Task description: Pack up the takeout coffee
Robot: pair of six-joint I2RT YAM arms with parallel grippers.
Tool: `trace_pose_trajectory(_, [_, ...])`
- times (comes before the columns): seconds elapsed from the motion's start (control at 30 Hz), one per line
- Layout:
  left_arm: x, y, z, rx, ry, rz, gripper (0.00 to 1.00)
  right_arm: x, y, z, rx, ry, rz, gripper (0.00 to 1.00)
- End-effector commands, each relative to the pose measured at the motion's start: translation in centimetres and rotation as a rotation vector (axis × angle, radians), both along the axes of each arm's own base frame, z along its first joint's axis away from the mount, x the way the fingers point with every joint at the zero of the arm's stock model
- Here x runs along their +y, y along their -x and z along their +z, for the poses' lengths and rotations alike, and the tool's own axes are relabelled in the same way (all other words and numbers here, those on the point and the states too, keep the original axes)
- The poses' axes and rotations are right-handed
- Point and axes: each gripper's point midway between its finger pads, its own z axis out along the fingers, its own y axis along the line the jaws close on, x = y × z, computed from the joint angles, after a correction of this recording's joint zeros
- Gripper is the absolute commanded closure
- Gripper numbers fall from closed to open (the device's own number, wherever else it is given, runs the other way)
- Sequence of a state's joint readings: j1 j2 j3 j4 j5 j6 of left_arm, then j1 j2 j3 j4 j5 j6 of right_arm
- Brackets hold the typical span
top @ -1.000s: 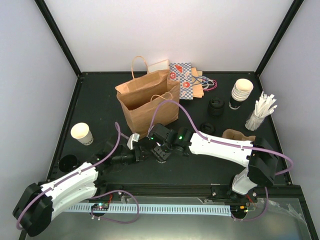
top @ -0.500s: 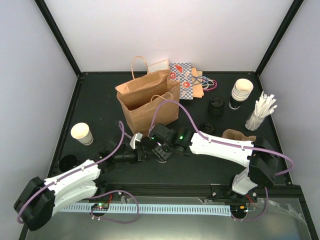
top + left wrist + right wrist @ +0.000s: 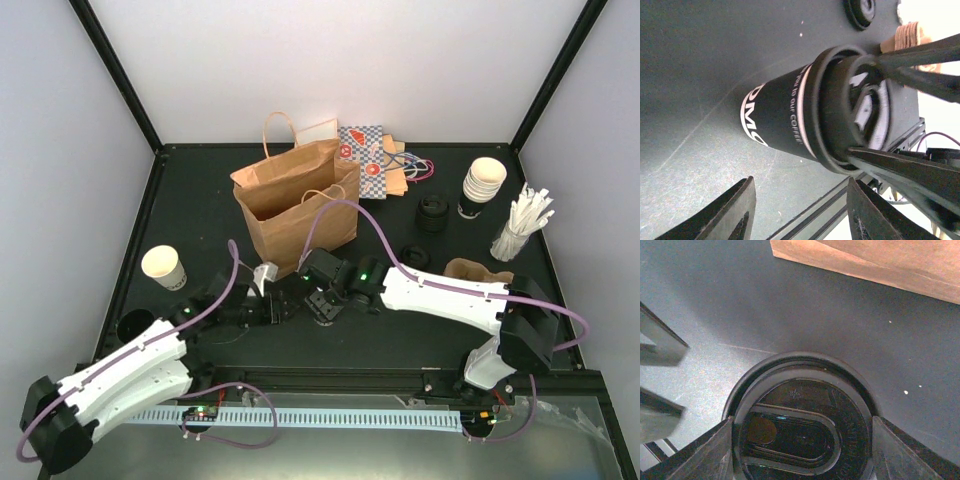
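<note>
The takeout coffee (image 3: 775, 120) is a black cup with white lettering under a black lid (image 3: 802, 435). It stands on the dark table just in front of the brown paper bag (image 3: 295, 205). My right gripper (image 3: 802, 421) reaches down from above and is shut on the lid, one finger (image 3: 920, 55) on each side of its rim. In the top view the right gripper (image 3: 320, 302) covers the cup. My left gripper (image 3: 800, 182) is level with the cup, just left of it, open with nothing between its fingers. In the top view the left gripper (image 3: 279, 308) points at the cup.
The open bag's lower edge (image 3: 880, 260) lies close behind the cup. A white paper cup (image 3: 163, 266) and another black cup (image 3: 135, 325) sit at the left. Stacked cups (image 3: 483, 185), black lids (image 3: 433, 213), stirrers (image 3: 520, 225) and a cardboard carrier (image 3: 475, 270) stand at the right.
My left gripper has opened, let go of the cup and drawn back a little to the left. The right gripper has stayed on the lid.
</note>
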State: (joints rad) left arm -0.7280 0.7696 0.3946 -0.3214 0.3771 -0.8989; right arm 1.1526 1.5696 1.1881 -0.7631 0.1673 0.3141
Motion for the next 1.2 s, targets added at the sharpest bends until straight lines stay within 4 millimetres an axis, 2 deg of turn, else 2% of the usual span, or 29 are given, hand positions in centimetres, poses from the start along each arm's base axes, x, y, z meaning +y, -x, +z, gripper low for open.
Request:
trace_pose_trajectory(0.0, [3.0, 0.3, 2.7, -0.064, -0.154, 0.033, 0.47, -7.2, 4.4, -7.5, 0.219, 0.337, -0.022, 0.41])
trace_pose_trajectory(0.23, [7.5, -0.4, 10.6, -0.276, -0.218, 0.168, 0.41, -7.4, 3.1, -5.3, 0.151, 0.306, -0.054, 0.41])
trace_pose_trajectory(0.4, [8.6, -0.2, 16.4, -0.376, -0.2, 0.187, 0.38, -7.5, 2.2, -1.6, 0.074, 0.25, -0.072, 0.41])
trace_pose_trajectory(0.53, [9.7, -0.5, 19.5, -0.435, -0.239, 0.208, 0.36, -7.4, 2.0, 1.6, 0.039, 0.189, -0.082, 0.4])
trace_pose_trajectory(0.67, [11.7, -1.3, 22.8, -0.522, -0.321, 0.27, 0.35, -7.3, 2.0, 5.1, 0.016, 0.113, -0.087, 0.4])
trace_pose_trajectory(0.8, [13.3, -2.5, 25.8, -0.595, -0.42, 0.319, 0.32, -7.2, 1.9, 10.0, -0.031, 0.01, -0.075, 0.4])
trace_pose_trajectory(0.93, [13.4, -4.7, 27.9, -0.648, -0.485, 0.335, 0.29, -7.0, 1.7, 16.6, -0.12, -0.132, -0.048, 0.4])
trace_pose_trajectory(1.03, [12.5, -7.2, 28.5, -0.644, -0.469, 0.294, 0.27, -6.7, 1.3, 22.3, -0.201, -0.248, -0.025, 0.4])
trace_pose_trajectory(1.17, [11.3, -11.3, 28.1, -0.61, -0.396, 0.197, 0.23, -5.7, 1.4, 29.6, -0.282, -0.411, 0.022, 0.41])
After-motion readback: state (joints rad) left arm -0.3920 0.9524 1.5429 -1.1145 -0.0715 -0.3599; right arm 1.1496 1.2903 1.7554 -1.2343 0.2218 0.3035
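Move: The right hand already grips the black cup by its lidded top, the cup's middle some 4 cm below. The brown bag this cup is bound for stands about 18 cm ahead and 5 cm left of that hand, with a loose black lid roughly 12 cm ahead and 21 cm right. The left hand, empty, has the bag about 19 cm ahead and 2 cm right, the gripped cup some 7 cm right, and a white cup around 29 cm left and 8 cm ahead. Rightward first and nearly level, the right hand draws the gripped cup about 6 cm away from the left hand, then climbs fast some 23 cm in front of the bag, tipping the cup's base left and outward by some 20 degrees. The left hand rises about 28 cm away from the cup, going left and finally forward, its fingers opening wider and tilting up. ##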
